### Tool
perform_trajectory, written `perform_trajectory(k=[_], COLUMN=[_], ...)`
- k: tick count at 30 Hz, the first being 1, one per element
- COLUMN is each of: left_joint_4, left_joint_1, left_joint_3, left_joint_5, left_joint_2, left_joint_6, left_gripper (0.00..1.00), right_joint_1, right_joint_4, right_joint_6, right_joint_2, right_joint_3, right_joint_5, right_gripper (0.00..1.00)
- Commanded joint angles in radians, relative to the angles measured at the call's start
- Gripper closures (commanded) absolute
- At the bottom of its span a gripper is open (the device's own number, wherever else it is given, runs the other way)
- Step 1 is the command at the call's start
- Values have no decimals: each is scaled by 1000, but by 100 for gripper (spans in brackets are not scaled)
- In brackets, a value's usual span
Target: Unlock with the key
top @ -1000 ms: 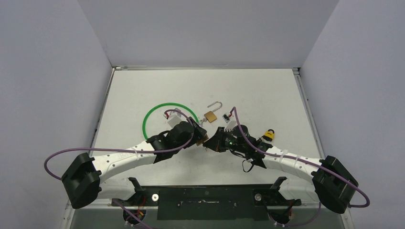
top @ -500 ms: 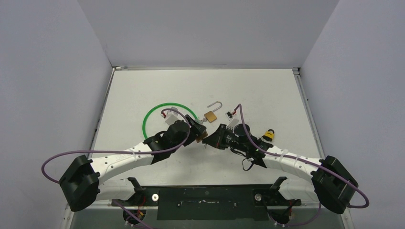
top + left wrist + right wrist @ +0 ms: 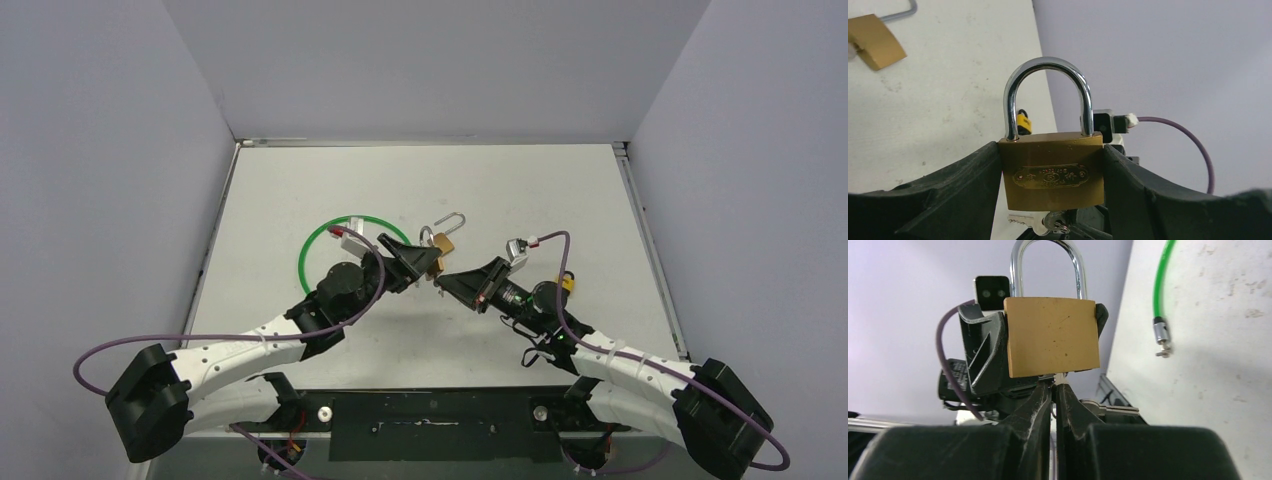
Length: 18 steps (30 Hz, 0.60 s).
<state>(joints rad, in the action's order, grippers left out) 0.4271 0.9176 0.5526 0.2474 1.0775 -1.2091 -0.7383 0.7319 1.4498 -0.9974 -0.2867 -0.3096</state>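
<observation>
A brass padlock [image 3: 1053, 175] with its chrome shackle [image 3: 1048, 65] closed is held off the table, and my left gripper [image 3: 1052, 147] is shut on its two sides. In the top view that padlock [image 3: 436, 263] sits between the two gripper tips. A silver key [image 3: 1060, 377] goes into the padlock's [image 3: 1050, 337] underside. My right gripper [image 3: 1054, 382] is shut on that key. A second key on a ring [image 3: 1020, 218] dangles below the lock. The left gripper [image 3: 425, 262] and right gripper [image 3: 442, 281] meet nose to nose.
A second brass padlock [image 3: 446, 243] lies on the table with its shackle open, just behind the held one. A small yellow and black padlock [image 3: 566, 282] lies to the right. A green cable loop [image 3: 318, 245] lies on the left, its metal end [image 3: 1160, 334] near the grippers.
Both arms rose and stretched further from their bases, carrying the gripped padlock and key upward. The wrists have rolled. Neither grip has changed.
</observation>
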Motion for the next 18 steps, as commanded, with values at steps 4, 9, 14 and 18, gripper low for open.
perform_trajectory(k=[4, 9, 14, 18], left_joint_4=[365, 318, 74, -149], left_joint_1=[35, 35, 35, 35], left_joint_3=[-15, -11, 41, 99], left_joint_5=[-147, -103, 57, 211], left_joint_2=[-56, -69, -108, -106], left_joint_6=[5, 1, 41, 41], left_gripper=[100, 100, 100, 100], right_joint_1=[29, 38, 36, 31], right_joint_4=[292, 111, -278, -443], right_joint_6=[201, 25, -339, -540], right_joint_2=[1, 51, 129, 146], right_joint_3=[28, -32, -171, -236], right_joint_5=[87, 55, 68, 89], right_gripper=[100, 100, 49, 29])
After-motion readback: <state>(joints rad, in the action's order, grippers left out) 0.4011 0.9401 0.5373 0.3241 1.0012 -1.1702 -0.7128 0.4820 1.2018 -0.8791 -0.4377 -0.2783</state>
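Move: The left hand grips the body of the closed brass padlock, its shackle pointing forward; the pinched key at its keyhole end is roughly 5 cm straight back from that hand and a touch lower. The right hand pinches this key, so the padlock's middle is about 5 cm ahead of it, 1 cm higher and level sideways. From the right hand, the open padlock on the table lies some 24 cm ahead, 1 cm right and 16 cm down; the green cable's middle is 20 cm ahead, 18 cm left and 17 cm down. The two hands first rise together by some 2 cm, the left keeping its grip on the padlock and the right still pinching the key while it rolls a few degrees further. Then the right hand rolls back about 20 degrees, counter-clockwise looking along its fingers, opens wide to let go of the key, and draws up with some forward and slight right travel, ending about 4 cm above where it began, while the left hand sinks a little and shifts about 1.5 cm left with the padlock. ##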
